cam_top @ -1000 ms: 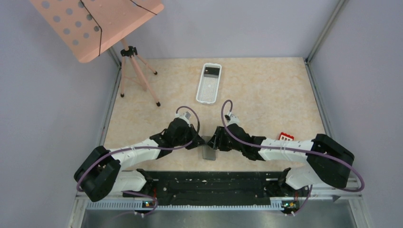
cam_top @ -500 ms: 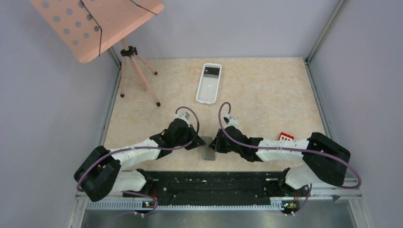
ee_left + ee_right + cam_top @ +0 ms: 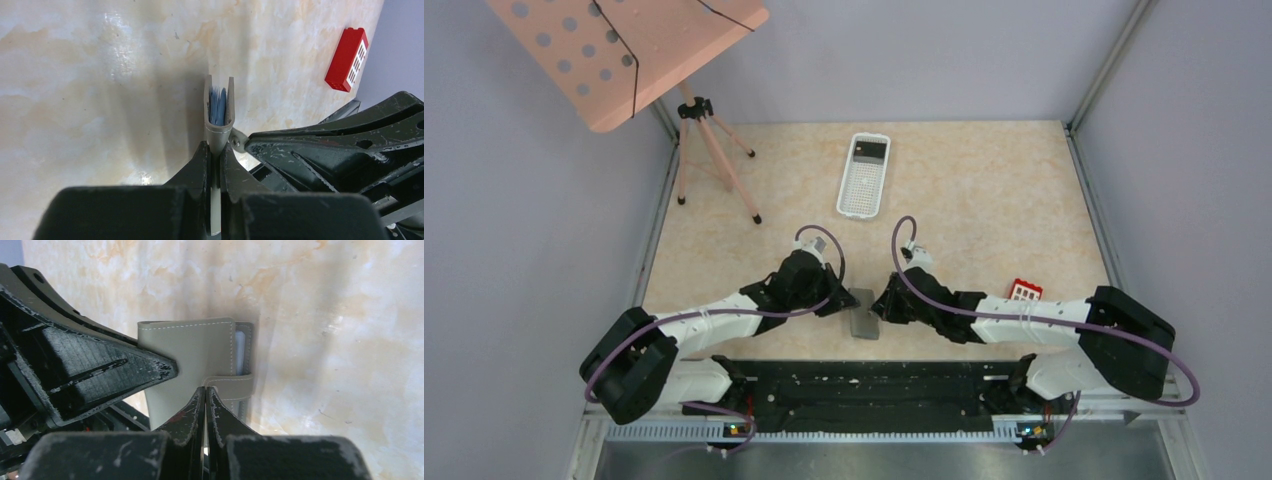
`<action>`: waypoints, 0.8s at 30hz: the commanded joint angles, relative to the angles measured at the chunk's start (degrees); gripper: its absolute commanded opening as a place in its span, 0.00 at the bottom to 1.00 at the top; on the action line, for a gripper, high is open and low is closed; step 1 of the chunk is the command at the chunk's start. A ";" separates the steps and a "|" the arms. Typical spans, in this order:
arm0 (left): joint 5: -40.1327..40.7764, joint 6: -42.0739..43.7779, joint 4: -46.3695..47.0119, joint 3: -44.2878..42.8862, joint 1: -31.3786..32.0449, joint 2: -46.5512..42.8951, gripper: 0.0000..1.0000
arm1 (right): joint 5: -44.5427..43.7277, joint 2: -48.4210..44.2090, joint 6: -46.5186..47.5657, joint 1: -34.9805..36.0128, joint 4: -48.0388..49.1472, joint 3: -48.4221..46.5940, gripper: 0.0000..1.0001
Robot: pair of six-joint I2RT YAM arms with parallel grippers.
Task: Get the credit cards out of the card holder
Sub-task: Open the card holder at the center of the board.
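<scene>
The grey card holder [image 3: 861, 314] stands on edge, folded, between my two grippers near the table's front. My left gripper [image 3: 215, 150] is shut on its folded spine; blue-grey pockets [image 3: 218, 104] show between its halves. In the right wrist view the card holder [image 3: 190, 352] shows its flat grey side and a closing strap [image 3: 232, 386]. A pale card edge [image 3: 240, 352] peeks out at the open side. My right gripper [image 3: 205, 390] is shut, its tips touching the strap's end, with nothing seen between them. A red block [image 3: 1025, 289] with white squares lies on the table to the right.
A white perforated basket [image 3: 864, 176] with a dark item inside lies at the back centre. A pink music stand on a tripod [image 3: 714, 150] stands at the back left. Grey walls enclose the table on three sides.
My right gripper has gone from partly open to shut, and its arm has shifted slightly to the right. The left gripper and the card holder have stayed put.
</scene>
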State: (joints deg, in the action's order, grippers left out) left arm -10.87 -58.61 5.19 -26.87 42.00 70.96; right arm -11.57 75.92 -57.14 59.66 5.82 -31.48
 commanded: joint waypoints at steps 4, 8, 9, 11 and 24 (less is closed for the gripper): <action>0.89 0.73 -0.56 -1.82 -0.16 -0.72 0.00 | -4.51 -3.74 0.60 0.42 -5.27 1.80 0.00; 1.04 1.60 -1.03 -2.40 -0.16 -0.33 0.00 | -5.03 -4.87 0.16 0.42 -5.61 2.78 0.00; 1.24 2.24 -1.55 -2.79 -0.16 -0.26 0.00 | -5.41 -5.23 -0.05 0.40 -5.64 3.02 0.00; 2.20 3.96 -3.49 -4.39 -0.16 0.11 0.00 | -6.21 -6.44 -0.47 0.42 -7.79 3.54 0.00; 5.68 12.57 -15.92 -12.47 -1.22 2.38 0.69 | -9.42 -19.90 -2.38 0.29 -8.91 9.52 0.00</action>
State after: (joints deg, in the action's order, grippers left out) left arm -6.31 -50.09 -7.55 -36.77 40.88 73.49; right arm -19.16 59.90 -58.52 59.79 -3.70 -23.24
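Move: The left gripper already pinches the card holder, tilted face-on to the right hand, with its middle about 3 cm back, 1 cm right and 1 cm below. From the closed right gripper, which has the strap's end at its fingertips, the holder's middle lies some 3 cm left, 1 cm back and 1 cm down. The red box is about 30 cm right of that gripper and 2 cm ahead; the white basket is roughly 30 cm ahead and 2 cm left, both some 4 cm lower. Keep the right gripper shut on the strap and draw it about 6 cm to the right, away from the holder, sinking slightly at first and then rising again. Hold the holder still with the left at first; halfway through, open the left fingers wide, let go, and ease that hand some 2.5 cm forward and a little up, rolling it about 10 degrees. ##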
